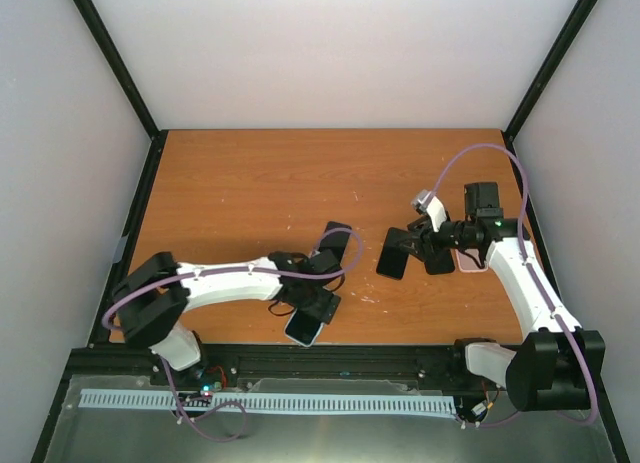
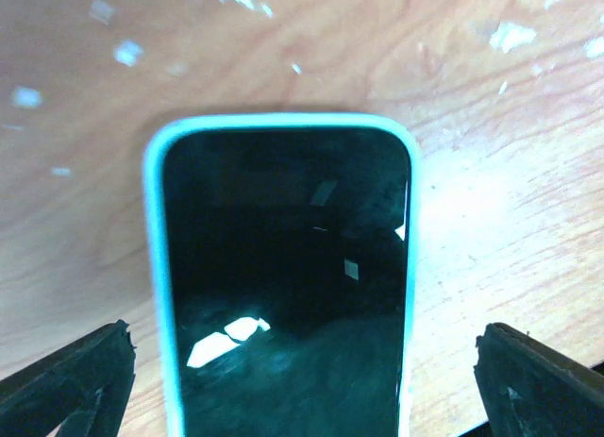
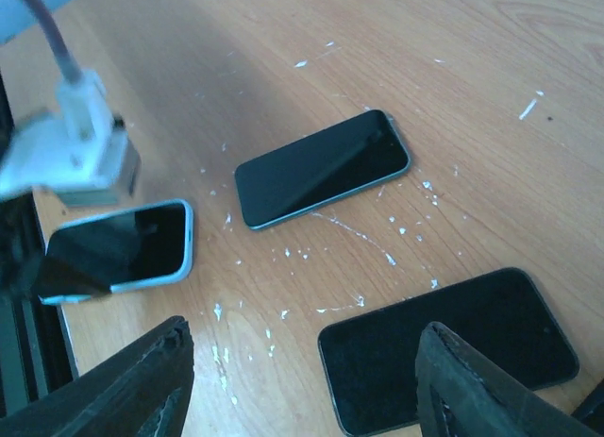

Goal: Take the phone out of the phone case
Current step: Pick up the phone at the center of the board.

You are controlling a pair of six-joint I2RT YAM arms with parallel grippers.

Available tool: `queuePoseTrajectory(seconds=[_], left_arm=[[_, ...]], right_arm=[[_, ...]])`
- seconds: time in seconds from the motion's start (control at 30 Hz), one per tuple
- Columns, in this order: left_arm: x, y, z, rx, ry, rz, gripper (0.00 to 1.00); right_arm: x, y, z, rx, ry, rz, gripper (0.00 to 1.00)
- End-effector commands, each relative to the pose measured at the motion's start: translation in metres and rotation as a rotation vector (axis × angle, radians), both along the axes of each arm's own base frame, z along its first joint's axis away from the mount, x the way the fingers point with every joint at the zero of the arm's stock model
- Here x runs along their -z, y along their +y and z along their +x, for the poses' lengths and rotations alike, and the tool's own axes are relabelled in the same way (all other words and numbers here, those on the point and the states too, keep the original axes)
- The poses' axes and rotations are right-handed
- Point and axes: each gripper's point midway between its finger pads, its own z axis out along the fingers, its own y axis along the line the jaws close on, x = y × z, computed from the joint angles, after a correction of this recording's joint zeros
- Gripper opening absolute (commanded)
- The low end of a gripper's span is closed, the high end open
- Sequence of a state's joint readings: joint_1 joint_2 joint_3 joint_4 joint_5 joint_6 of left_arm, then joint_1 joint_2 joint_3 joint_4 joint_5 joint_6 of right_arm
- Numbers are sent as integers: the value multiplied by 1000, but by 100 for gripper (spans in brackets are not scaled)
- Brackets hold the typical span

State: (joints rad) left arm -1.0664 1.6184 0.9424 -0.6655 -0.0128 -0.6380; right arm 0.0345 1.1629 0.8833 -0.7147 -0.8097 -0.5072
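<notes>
A phone in a light blue case lies face up on the wooden table near the front edge; it also shows in the top view and the right wrist view. My left gripper hovers over its near end, jaws wide open on either side of it without touching. In the top view the left gripper sits just behind that phone. My right gripper is open above a bare black phone, with nothing held between its fingers.
A second bare black phone lies between the two arms, and appears again from above. A pink object lies partly under the right arm. White flecks dot the table. Black frame rails edge the table.
</notes>
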Motion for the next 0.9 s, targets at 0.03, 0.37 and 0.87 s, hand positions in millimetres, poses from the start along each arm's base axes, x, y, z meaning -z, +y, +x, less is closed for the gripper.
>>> queuePoseTrajectory(seconds=[0.03, 0.37, 0.87], left_arm=[[-87, 16, 30, -136, -258, -114, 99], [-155, 91, 64, -485, -387, -388, 100], [-204, 158, 102, -818, -518, -638, 100]], right_arm=[[5, 5, -31, -354, -169, -132, 72], [43, 89, -81, -926, -452, -427, 100], [130, 188, -78, -1453, -541, -732, 100]])
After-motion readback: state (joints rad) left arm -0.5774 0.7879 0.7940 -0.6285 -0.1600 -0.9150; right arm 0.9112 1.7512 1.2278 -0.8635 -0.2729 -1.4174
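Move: Right between the left hand's open fingers lies the cased phone, its middle about 2 cm lower and 1 cm back. The left bare phone lies some 17 cm ahead of the left hand and 5 cm to its right. From the right hand the cased phone is roughly 22 cm left, 15 cm back and 17 cm below; from it too, the right bare phone is about 4 cm left and 1 cm ahead, and the left bare phone 17 cm left and 3 cm ahead, both as low. Swinging in from the right, the right hand travels about 17 cm left and 9 cm back, then sinks some 12 cm towards the far end of the cased phone, turning counter-clockwise until its fingers, now wide open, point nearly down. The left hand clears the way with its fingers still open, rising off the cased phone and going left and somewhat forward while turning counter-clockwise. ##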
